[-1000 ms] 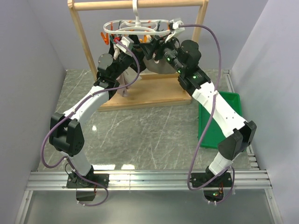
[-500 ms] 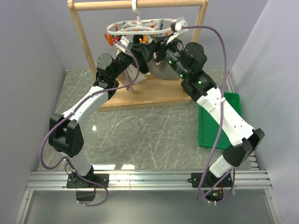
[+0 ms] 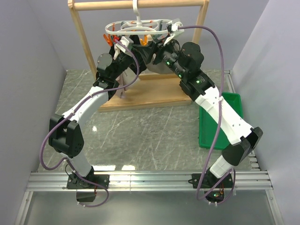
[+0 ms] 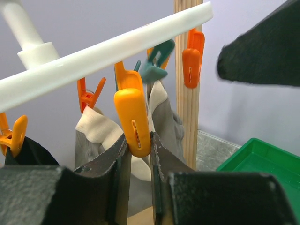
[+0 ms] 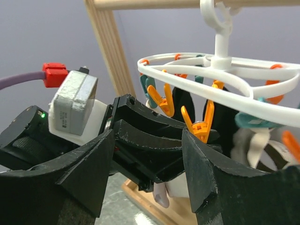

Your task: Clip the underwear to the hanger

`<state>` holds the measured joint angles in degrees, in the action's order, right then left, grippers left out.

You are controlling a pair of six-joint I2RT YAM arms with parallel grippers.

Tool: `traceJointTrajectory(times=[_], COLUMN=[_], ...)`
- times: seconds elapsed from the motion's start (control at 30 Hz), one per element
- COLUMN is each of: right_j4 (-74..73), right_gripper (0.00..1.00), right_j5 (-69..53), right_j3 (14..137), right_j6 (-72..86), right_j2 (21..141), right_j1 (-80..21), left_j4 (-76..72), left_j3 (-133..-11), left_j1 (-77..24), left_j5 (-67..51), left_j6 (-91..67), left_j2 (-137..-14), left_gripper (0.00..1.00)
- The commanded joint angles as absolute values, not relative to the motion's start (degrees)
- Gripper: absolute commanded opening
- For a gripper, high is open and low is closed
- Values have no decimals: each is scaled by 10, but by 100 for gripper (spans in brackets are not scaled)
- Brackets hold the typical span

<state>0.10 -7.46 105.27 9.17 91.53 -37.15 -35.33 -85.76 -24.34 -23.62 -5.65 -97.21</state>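
Observation:
The white hanger (image 3: pixel 136 27) hangs by its hook from the wooden rack, with orange and teal pegs dangling under its rings. My left gripper (image 4: pixel 138 139) is shut on the lower end of one orange peg (image 4: pixel 132 110). The underwear (image 4: pixel 95 127), beige with a cream waistband, hangs just behind that peg. Whether the peg bites the fabric is hidden. In the top view the underwear (image 3: pixel 125 78) droops below my right gripper. My right gripper (image 5: pixel 149 140) stands open right beside the left gripper (image 5: pixel 154 136), under the hanger (image 5: pixel 243 65), with nothing between its fingers.
A black garment (image 4: pixel 28 152) and a grey-taupe garment (image 4: pixel 168 110) are clipped to other pegs. The rack's wooden post (image 4: pixel 187 108) stands close behind, above its base board (image 3: pixel 150 93). A green tray (image 3: pixel 225 119) lies on the table at the right.
My right arm has risen and drawn in closer to the hanger and the left gripper. The left gripper has kept its hold on the orange peg.

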Motion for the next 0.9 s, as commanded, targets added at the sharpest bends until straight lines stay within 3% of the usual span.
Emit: traceJointTrajectory(times=[0.0,0.43,0.87], right_j4=[19,24,80], right_gripper=[65,63,65], right_j5=[-84,-1,-86], right_j3=[1062,1078,1107], right_j6=[120,122,162], right_j2=[929,972,1010], right_j1=[-375,-364,-332], left_j4=[-367,-374,-383], left_j3=[-875,-870,-873], left_j1=[-249,-240,-234], left_j5=[-284,-308,-369], left_j6=[-63,-83,-112], left_j2=[-944,-933,-939], left_gripper=[0,0,0])
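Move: Forward of the right hand by about 8 cm, and 3 cm to its left and 4 cm lower, is the orange clip on the front of the hanger. A second orange clip is some 6 cm farther left of it and 3 cm higher; a teal clip is about 6 cm to its right, level in reach and 1 cm higher. The left hand, nearly shut, has the first orange clip right at its fingertips, roughly 2 cm above. Sinking and reaching forward along the front of the hanger, the right hand goes about 6 cm out and 3.5 cm down, tipping slightly down, until its still wide-open fingers stand to either side of the orange clip's handles without closing. Meanwhile the left hand keeps its grip at the clip's lower end, easing back about 1 cm and turning a little clockwise. ##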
